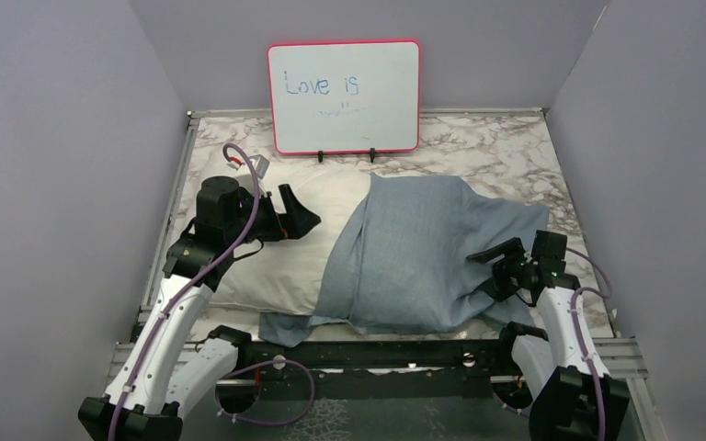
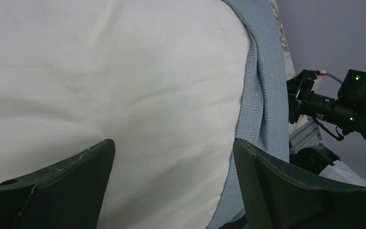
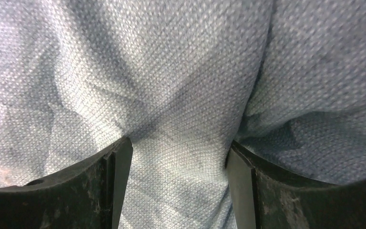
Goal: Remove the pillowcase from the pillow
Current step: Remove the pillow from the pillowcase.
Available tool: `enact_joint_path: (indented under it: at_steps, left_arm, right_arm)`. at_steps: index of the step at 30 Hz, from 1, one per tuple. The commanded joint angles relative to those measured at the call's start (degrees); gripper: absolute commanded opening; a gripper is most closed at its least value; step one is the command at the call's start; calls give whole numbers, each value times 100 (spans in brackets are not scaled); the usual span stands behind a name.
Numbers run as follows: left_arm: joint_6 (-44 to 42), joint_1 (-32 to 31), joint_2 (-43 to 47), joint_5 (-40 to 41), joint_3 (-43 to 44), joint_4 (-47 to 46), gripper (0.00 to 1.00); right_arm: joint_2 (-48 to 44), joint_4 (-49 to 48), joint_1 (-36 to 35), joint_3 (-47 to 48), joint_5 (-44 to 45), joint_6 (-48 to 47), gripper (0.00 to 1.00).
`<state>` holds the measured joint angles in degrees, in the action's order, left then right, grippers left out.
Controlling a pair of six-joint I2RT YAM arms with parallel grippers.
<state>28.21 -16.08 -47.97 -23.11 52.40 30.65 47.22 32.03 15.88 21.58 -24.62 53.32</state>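
Observation:
The white pillow (image 1: 267,257) lies across the marble table, its left half bare. The blue-grey pillowcase (image 1: 423,257) covers the right half, bunched and creased. My left gripper (image 1: 299,216) hovers over the bare pillow (image 2: 124,71), wide open and empty (image 2: 174,148), with the pillowcase edge (image 2: 264,95) by its right finger. My right gripper (image 1: 489,268) is at the case's right end. A thick fold of the pillowcase (image 3: 181,71) fills the gap between its fingers (image 3: 178,148), which press on it from both sides. The pillow's right half is hidden under the cloth.
A red-framed whiteboard (image 1: 344,96) reading "Love is" stands at the back of the marble table (image 1: 496,152). Grey walls close in both sides. A metal rail (image 1: 404,354) runs along the near edge between the arm bases.

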Motion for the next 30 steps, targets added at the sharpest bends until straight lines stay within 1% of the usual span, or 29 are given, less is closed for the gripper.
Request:
enact_joint_path:
  at_steps: [1, 3, 5, 7, 10, 12, 13, 14, 16, 17, 20, 23, 25, 28, 30]
  left_arm:
    - [-27, 17, 42, -401, -136, 267, 96]
    - [-45, 17, 38, -376, -249, 266, 96]
    - [-110, 17, -12, -204, -328, 257, 97]
    - [-163, 17, -136, 22, -405, 272, 97]
    - [-171, 17, -334, 256, -530, 255, 97]
    - [-147, 17, -397, 433, -674, 186, 97]
    - [-130, 17, -416, 545, -777, 139, 97]
    - [-100, 17, -423, 650, -889, 91, 97]
    - [-3, 17, -428, 907, -1109, 14, 97]
    - [66, 17, -426, 1053, -1222, -30, 97]
    - [266, 17, -389, 1439, -1490, -140, 97]
    - [397, 21, -372, 1812, -1581, -144, 97]
    - [441, 25, -374, 1991, -1567, -130, 97]
    - [490, 38, -404, 2139, -1571, -107, 97]
    - [537, 51, -415, 2235, -1562, -55, 97]
  right_arm:
    - [-4, -175, -407, -53, 391, 795, 74]
    - [-86, -392, -862, -263, 518, 1238, 74]
    - [13, -534, -1252, -294, 832, 1475, 74]
    - [296, -761, -1555, -315, 1089, 1662, 74]
    - [933, -1504, -2006, -390, 1077, 1924, 70]
    - [1314, -1867, -2305, -313, 1357, 2087, 61]
    - [1485, -1953, -2401, -237, 1533, 2138, 51]
    - [1609, -2011, -2422, -150, 1644, 2140, 38]
    - [1721, -1868, -2427, 120, 2005, 2103, 17]
    - [1712, -1830, -2423, 249, 2202, 2019, 12]
    - [1587, -1686, -2417, 703, 3006, 1601, 5]
    - [1597, -1363, -2320, 1375, 3731, 963, 1]
    - [1727, -1270, -2037, 1784, 3813, 500, 1]
    - [1903, -1131, -1329, 2260, 3543, 13, 1]
    - [1882, -1214, -1047, 2487, 3523, -286, 1]
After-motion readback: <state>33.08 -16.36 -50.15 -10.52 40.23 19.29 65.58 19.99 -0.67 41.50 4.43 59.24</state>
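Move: The loose pillowcase fold to be gripped lies about 6 cm left of the right hand, 1 cm ahead and 4 cm below it. From that hand, the case's open hem is roughly 31 cm left and 4 cm ahead, and the bare pillow's middle 45 cm left and 6 cm ahead. The left hand hovers over the pillow, whose bare middle is some 9 cm left, level with it fore and aft, 10 cm below. Right hand dips left, pinches pillowcase, hauls it about 10 cm forward, up, rightward; left hand presses pillow down. ##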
